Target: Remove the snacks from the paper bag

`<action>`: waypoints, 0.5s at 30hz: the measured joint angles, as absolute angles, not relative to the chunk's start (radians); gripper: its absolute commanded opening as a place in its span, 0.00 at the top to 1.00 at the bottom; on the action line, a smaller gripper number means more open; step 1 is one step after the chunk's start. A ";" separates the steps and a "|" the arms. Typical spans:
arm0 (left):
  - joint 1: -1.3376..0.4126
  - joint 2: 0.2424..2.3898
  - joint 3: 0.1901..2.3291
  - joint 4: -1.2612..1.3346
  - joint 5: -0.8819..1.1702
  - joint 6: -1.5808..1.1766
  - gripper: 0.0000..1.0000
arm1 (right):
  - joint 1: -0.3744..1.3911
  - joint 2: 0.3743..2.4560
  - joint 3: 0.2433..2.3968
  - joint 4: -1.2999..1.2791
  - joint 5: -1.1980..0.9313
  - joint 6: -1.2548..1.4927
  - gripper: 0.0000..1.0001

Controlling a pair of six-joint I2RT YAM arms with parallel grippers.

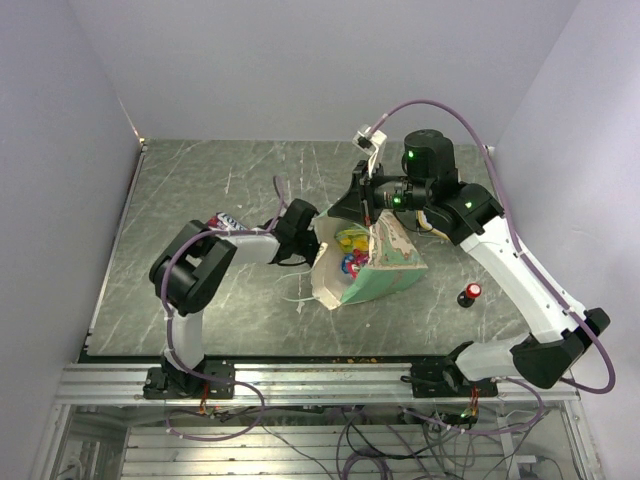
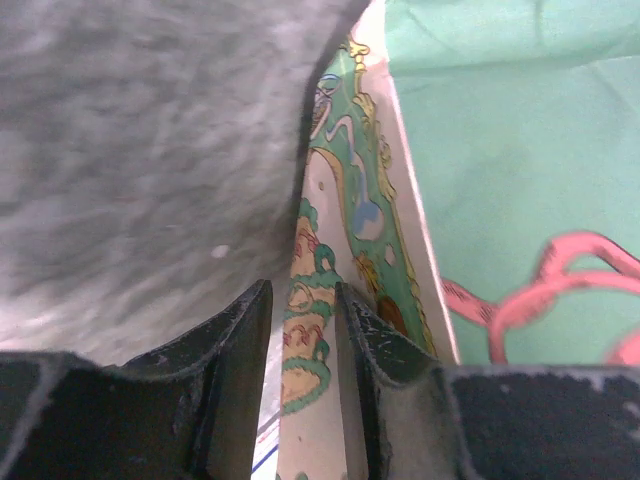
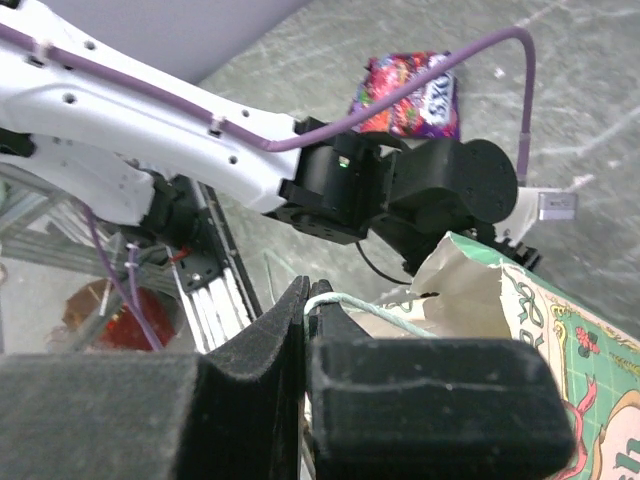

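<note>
The mint-green paper bag [image 1: 375, 270] lies tilted in the middle of the table with its mouth open to the upper left. Bright yellow, pink and blue snacks [image 1: 351, 248] show inside. My left gripper [image 1: 314, 236] is at the bag's left rim. In the left wrist view its jaws [image 2: 303, 292] stand close together with the printed wall of the bag [image 2: 315, 300] between them. My right gripper [image 1: 374, 214] is above the bag's top edge. In the right wrist view it [image 3: 312, 292] is shut on the pale string handle [image 3: 400, 318] of the bag [image 3: 520, 310].
A purple snack packet [image 1: 228, 221] lies on the table beside the left forearm; it also shows in the right wrist view [image 3: 405, 95]. A small red-capped black knob [image 1: 469, 293] stands right of the bag. Loose white string [image 1: 298, 292] trails off the bag's lower left.
</note>
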State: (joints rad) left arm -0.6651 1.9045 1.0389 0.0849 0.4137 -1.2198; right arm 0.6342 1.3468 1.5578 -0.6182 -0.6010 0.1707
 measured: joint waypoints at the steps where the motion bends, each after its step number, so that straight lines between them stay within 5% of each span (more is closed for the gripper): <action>1: -0.678 1.916 1.055 0.096 0.414 -1.226 0.57 | 0.634 1.343 1.558 -0.635 -0.578 0.156 1.00; 10: -0.645 1.757 0.847 0.138 0.411 -1.236 0.44 | 0.634 1.288 1.525 -0.686 -0.454 0.095 1.00; 15: -0.566 1.491 0.783 -0.105 0.318 -1.111 0.30 | 0.635 1.208 1.448 -0.678 -0.381 0.114 1.00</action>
State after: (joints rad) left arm -0.5659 1.4910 0.7826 -0.1047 0.3176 -1.1107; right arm 0.6346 1.2076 1.4479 -0.6781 -0.3813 0.1139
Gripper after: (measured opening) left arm 0.630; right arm 0.007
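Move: To the right of the left hand by some 11 cm, 4 cm farther out and at about its height, lie the yellow and blue-red snacks inside the paper bag, whose middle is about 16 cm right and 2 cm ahead of that hand. The purple snack already out lies about 27 cm left, 9 cm ahead and a little lower. From the right hand, the bagged snacks are roughly 9 cm ahead, 5 cm right and 28 cm below. Finishing a short shove of about 1.5 cm to the right with its fingers against the bag's left side, the left hand reverses and backs off some 10 cm to the left, drawing back slightly and lifting near the end, while its half-open fingers spread wider. The right hand, still shut on the bag's handle, goes about 4 cm right and a little down, turning about 10 degrees clockwise. ##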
